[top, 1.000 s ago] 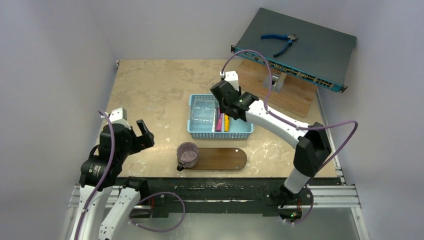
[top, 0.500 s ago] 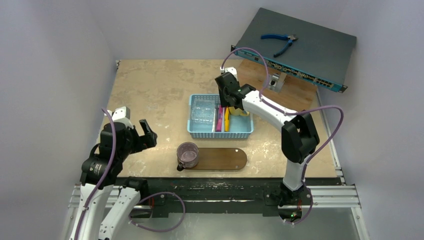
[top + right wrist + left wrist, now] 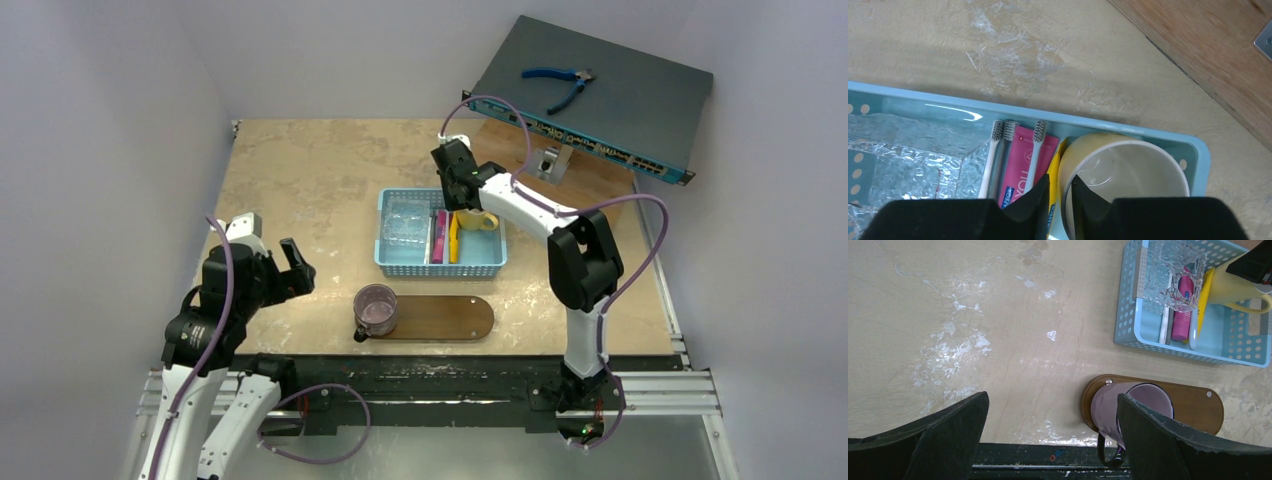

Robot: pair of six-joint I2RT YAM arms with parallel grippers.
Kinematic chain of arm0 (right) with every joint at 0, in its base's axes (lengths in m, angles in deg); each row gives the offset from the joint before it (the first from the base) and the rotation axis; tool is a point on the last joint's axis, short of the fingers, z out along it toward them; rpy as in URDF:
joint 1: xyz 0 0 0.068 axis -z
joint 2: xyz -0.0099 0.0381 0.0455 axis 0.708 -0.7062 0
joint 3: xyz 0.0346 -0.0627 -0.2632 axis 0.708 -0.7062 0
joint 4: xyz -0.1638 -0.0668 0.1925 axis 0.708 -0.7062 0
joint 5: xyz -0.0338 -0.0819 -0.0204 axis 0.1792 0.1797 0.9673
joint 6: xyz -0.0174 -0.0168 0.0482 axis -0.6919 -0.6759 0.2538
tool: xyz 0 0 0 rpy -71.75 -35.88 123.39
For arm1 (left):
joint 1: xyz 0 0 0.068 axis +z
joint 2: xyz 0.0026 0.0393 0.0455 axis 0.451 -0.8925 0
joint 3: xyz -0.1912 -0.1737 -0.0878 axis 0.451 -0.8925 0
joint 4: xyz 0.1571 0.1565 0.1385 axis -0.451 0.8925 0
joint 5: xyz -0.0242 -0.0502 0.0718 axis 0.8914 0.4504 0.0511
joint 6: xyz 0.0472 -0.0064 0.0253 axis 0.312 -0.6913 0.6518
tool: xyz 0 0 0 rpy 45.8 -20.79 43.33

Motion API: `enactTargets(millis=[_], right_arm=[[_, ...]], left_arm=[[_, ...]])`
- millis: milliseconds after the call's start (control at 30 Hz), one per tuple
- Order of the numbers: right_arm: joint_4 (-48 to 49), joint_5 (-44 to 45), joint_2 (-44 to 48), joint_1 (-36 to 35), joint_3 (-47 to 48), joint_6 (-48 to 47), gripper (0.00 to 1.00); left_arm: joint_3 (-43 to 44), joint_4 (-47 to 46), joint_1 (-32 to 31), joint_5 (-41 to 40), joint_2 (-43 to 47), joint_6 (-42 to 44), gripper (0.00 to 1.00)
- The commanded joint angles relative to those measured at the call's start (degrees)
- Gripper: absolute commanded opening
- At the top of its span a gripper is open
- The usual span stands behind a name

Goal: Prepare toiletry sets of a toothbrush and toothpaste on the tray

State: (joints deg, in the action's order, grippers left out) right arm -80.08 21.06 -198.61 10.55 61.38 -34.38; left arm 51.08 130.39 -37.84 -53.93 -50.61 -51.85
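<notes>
A light-blue mesh basket [image 3: 440, 268] holds a pink tube [image 3: 1023, 165], a yellow tube [image 3: 1054, 170] and thin pale toothbrushes [image 3: 993, 155], all lying flat. A cream cup [image 3: 1128, 170] stands in the basket's far right corner. My right gripper [image 3: 1059, 177] straddles the cup's near wall with narrow jaws, one finger inside and one outside above the yellow tube. The dark oval tray [image 3: 450, 318] lies near the front edge with a purple cup [image 3: 376, 308] on its left end. My left gripper [image 3: 1050, 400] hovers wide open left of the tray, holding nothing.
Crinkled clear plastic [image 3: 405, 225] fills the basket's left half. A lighter wooden board [image 3: 590, 185] and a grey switch box [image 3: 620, 100] with blue pliers [image 3: 560, 85] sit at the back right. Grey walls close in both sides.
My right gripper swung back over the basket's far right corner, dropped onto the cream cup's wall and narrowed its jaws. The left arm barely shifted and stayed open.
</notes>
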Motion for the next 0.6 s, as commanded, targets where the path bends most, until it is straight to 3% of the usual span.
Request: enactTargets(millis=[0, 167, 567], right_arm=[[0.6, -1.6, -0.7, 0.4, 2.5, -1.1, 0.17], [0.6, -1.8, -0.9, 0.6, 2.3, -1.2, 0.0], [3.0, -2.2, 6.5, 0.5, -0.6, -2.9, 0.0]], left_arm=[[-0.1, -2.2, -0.2, 0.4, -0.4, 1.3, 1.0], [-0.1, -2.2, -0.2, 0.4, -0.3, 1.2, 1.0], [-0.2, -2.2, -0.2, 0.5, -0.6, 1.2, 1.0]])
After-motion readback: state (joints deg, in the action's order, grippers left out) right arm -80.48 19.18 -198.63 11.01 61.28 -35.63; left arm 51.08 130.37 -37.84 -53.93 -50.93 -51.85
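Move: The yellow mug stands in the blue basket, its middle about 4 cm to the right of the right hand, level fore-and-aft and 4 cm lower; its left wall lies between the part-open fingers. Its neighbours are the yellow toothpaste, 6 cm back, 1 cm left and 5 cm down, and the pink toothpaste, 6 cm back and 4 cm left. From the left hand the mug is roughly 30 cm right, 23 cm ahead and 14 cm down. The yellow mug's left wall is pinched between the right fingers, one inside the rim and one outside, as they close from about a quarter open to nearly shut. The hand sinks just under 1 cm over the wall while they close, then holds that place and keeps its grip, easing up less than half a centimetre at the very end. ##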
